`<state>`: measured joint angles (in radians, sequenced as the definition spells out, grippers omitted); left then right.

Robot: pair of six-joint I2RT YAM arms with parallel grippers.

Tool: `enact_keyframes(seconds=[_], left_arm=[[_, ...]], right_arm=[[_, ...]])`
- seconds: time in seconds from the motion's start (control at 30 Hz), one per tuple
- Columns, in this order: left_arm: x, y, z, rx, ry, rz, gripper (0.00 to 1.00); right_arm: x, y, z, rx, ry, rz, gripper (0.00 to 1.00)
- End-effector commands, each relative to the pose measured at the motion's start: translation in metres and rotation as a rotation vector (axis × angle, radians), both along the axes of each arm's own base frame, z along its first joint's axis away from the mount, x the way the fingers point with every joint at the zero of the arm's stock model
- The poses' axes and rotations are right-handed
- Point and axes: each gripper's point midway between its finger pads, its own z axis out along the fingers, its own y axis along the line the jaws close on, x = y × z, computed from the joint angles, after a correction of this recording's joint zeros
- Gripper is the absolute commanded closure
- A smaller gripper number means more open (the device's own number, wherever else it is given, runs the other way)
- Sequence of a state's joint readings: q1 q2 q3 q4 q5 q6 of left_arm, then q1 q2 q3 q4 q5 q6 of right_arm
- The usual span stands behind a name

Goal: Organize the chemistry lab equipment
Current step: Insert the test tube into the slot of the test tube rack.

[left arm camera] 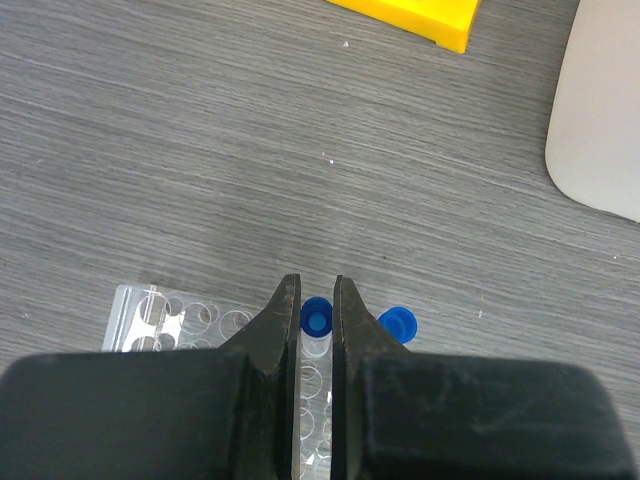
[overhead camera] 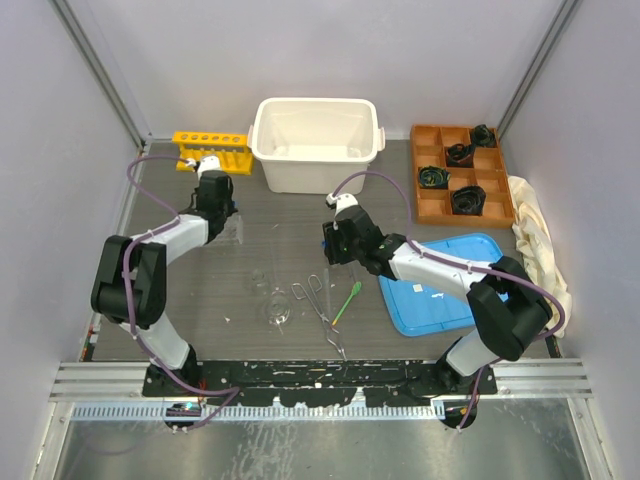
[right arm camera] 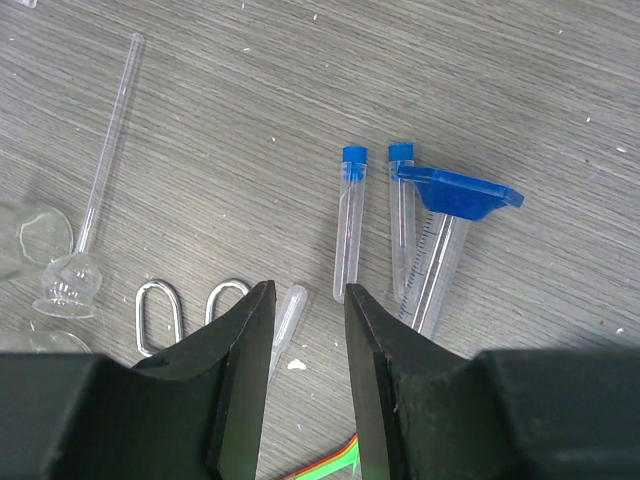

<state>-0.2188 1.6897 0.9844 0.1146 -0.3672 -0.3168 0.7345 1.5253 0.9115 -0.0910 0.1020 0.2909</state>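
Observation:
My left gripper is shut on an upright blue-capped test tube standing over the clear plastic rack. A second blue cap shows just right of the jaws. In the top view this gripper hangs in front of the yellow rack. My right gripper is open and empty above the table. Ahead of it lie two blue-capped test tubes, a blue-based cylinder, a clear pipette, the metal tongs' loops and a glass flask. The green spatula lies by the tongs.
A white bin stands at the back centre, with an orange compartment tray of black objects to its right. A blue tray lies under my right arm, and a cream cloth at the right edge. Small flasks sit near the front.

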Motion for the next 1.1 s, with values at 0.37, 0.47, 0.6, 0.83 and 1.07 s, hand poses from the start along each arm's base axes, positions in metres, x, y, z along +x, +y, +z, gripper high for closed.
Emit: enact_keyframes(seconds=[0.37, 0.47, 0.6, 0.83, 1.07], left_arm=[[0.004, -0.002, 0.038, -0.016, -0.043, 0.027, 0.42], [-0.001, -0.001, 0.059, -0.035, -0.075, 0.039, 0.41], [-0.016, -0.001, 0.100, -0.081, -0.147, 0.040, 0.40], [-0.064, -0.005, 0.167, -0.192, -0.290, -0.002, 0.40], [-0.124, -0.034, 0.182, -0.365, -0.264, -0.171, 0.45]], right_arm=[[0.012, 0.010, 0.023, 0.055, -0.054, 0.008, 0.59], [0.012, 0.011, 0.026, 0.057, -0.055, 0.009, 0.59], [0.013, 0.011, 0.032, 0.054, -0.053, 0.006, 0.59], [0.015, 0.005, 0.029, 0.007, -0.012, -0.032, 0.59], [0.016, 0.007, 0.004, -0.069, 0.092, -0.040, 0.61]])
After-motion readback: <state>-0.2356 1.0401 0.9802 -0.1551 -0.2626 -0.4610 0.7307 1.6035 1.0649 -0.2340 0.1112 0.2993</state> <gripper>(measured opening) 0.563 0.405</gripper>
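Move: Right between the left fingertips is the blue cap of the test tube, its slot in the clear rack about 4 cm straight below. The second capped tube stands some 3 cm to the right; the yellow rack is about 16 cm ahead and 4 cm left, and the white bin roughly 15 cm ahead and 22 cm right. From the right hand, the slot lies around 13 cm ahead, 24 cm left and 4 cm below. Opening to a little over half, the left fingers let go of the cap of the test tube already standing in the clear rack. The hand eases back a centimetre or so, then climbs fast, about 20 cm up and 9 cm back, away from the rack, with the fingers tipping upward some 20 degrees and the hand's left side dipping. ##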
